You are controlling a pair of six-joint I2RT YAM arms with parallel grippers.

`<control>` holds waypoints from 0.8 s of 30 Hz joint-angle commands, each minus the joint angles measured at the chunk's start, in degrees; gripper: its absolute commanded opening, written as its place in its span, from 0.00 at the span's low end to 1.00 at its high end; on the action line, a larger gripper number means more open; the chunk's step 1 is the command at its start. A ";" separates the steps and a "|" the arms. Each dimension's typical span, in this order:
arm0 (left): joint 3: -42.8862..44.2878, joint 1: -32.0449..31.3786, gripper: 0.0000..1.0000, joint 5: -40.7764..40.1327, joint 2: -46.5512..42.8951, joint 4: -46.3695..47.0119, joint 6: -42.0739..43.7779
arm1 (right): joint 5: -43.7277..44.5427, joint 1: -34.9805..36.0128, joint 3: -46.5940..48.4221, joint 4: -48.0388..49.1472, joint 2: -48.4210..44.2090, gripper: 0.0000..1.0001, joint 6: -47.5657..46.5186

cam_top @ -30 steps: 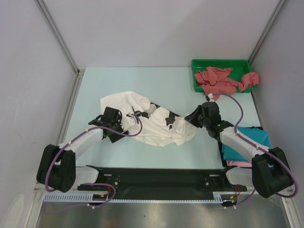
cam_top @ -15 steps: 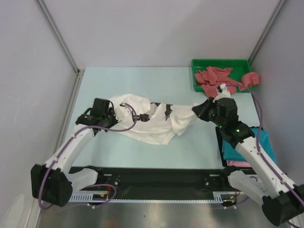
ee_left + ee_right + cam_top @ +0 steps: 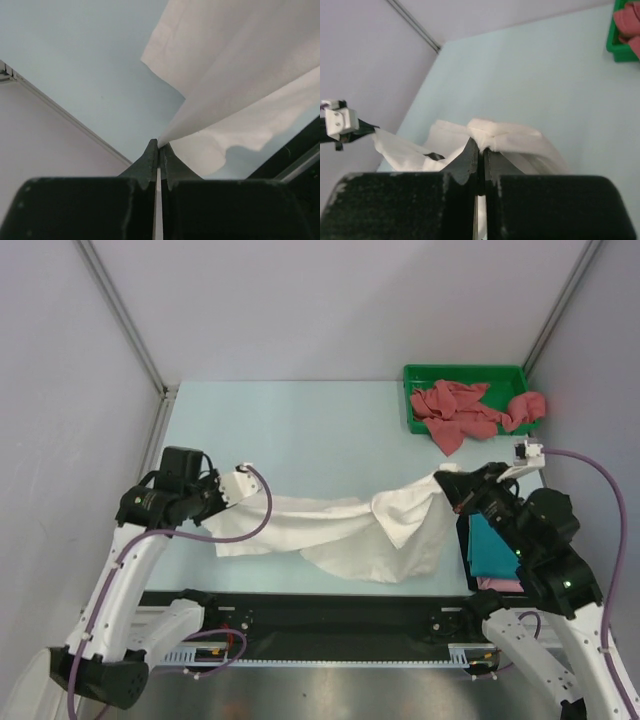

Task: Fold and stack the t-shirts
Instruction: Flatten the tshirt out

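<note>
The white t-shirt (image 3: 340,525) hangs stretched between my two grippers above the table, its lower part sagging toward the near edge. My left gripper (image 3: 232,488) is shut on one corner, and the cloth (image 3: 240,65) fans out from the pinched tips of the left gripper (image 3: 159,145). At the other end my right gripper (image 3: 447,481) is shut on a bunched fold (image 3: 510,132), which sits between the closed jaws of the right gripper (image 3: 481,146). Dusty red t-shirts (image 3: 462,408) lie heaped in the back right. A folded teal t-shirt (image 3: 490,550) lies at the right over a pink t-shirt (image 3: 500,584).
The green tray (image 3: 465,370) holds the red heap at the back right corner, with one shirt spilling over its right rim. Grey walls and metal rails close in the table on the left, back and right. A black rail (image 3: 320,615) runs along the near edge.
The left gripper has shut on the white t-shirt. Both arms have risen and pulled apart, so the crumpled shirt is now drawn out into a long span.
</note>
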 commanded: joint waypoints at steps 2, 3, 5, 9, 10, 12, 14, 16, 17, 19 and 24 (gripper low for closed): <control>-1.22 0.44 0.04 -1.42 12.65 13.99 5.43 | 4.60 -0.39 -6.56 11.55 9.84 0.00 -4.77; -0.87 0.44 0.07 -1.42 15.14 16.37 5.26 | 4.77 -0.83 -7.18 13.60 12.58 0.00 -5.74; 1.24 0.53 0.12 -1.68 23.81 23.22 4.04 | 4.78 -1.80 -8.41 17.38 17.77 0.00 -6.72; 7.47 0.80 0.39 -10.17 37.44 32.54 -1.49 | 1.19 -6.18 -8.42 25.91 34.18 0.00 -2.52; 9.75 0.80 0.41 -11.86 38.97 35.26 -4.12 | -1.87 -8.03 -7.99 26.62 36.66 0.00 0.02; 11.61 0.80 0.45 -12.05 39.17 35.38 -6.16 | -3.66 -9.10 -6.84 27.24 39.75 0.00 1.45; 10.75 0.71 0.52 -5.40 35.58 33.45 -7.14 | -3.40 -9.54 -6.57 26.89 41.87 0.00 2.07; 6.11 0.27 0.55 3.28 28.84 29.86 -4.08 | -3.05 -9.54 -7.36 26.63 41.44 0.00 2.16; 3.90 -0.08 0.56 4.63 26.88 28.53 -2.58 | -3.05 -9.54 -7.80 26.71 40.91 0.00 1.98; -3.54 -1.31 0.56 4.74 22.14 25.19 1.80 | -2.61 -9.62 -9.38 26.63 39.68 0.00 1.81; -17.98 -3.77 0.55 -0.53 17.90 25.68 6.84 | -1.55 -9.80 -11.76 25.92 35.90 0.00 1.10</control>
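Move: The white t-shirt hangs pinched between both raised hands, its middle about 29 cm right of the left hand, 4 ahead and 18 below; from the right hand that middle is roughly 15 cm left, 5 ahead and 32 below. The green bin stands some 38 cm ahead and 13 right of the right hand, the blue stack about 5 ahead and 21 right, both around 30 below. Both hands fling forward, lowering the t-shirt; left releases it, then retreats 10 cm; right, still pinching, sinks 19 cm. ##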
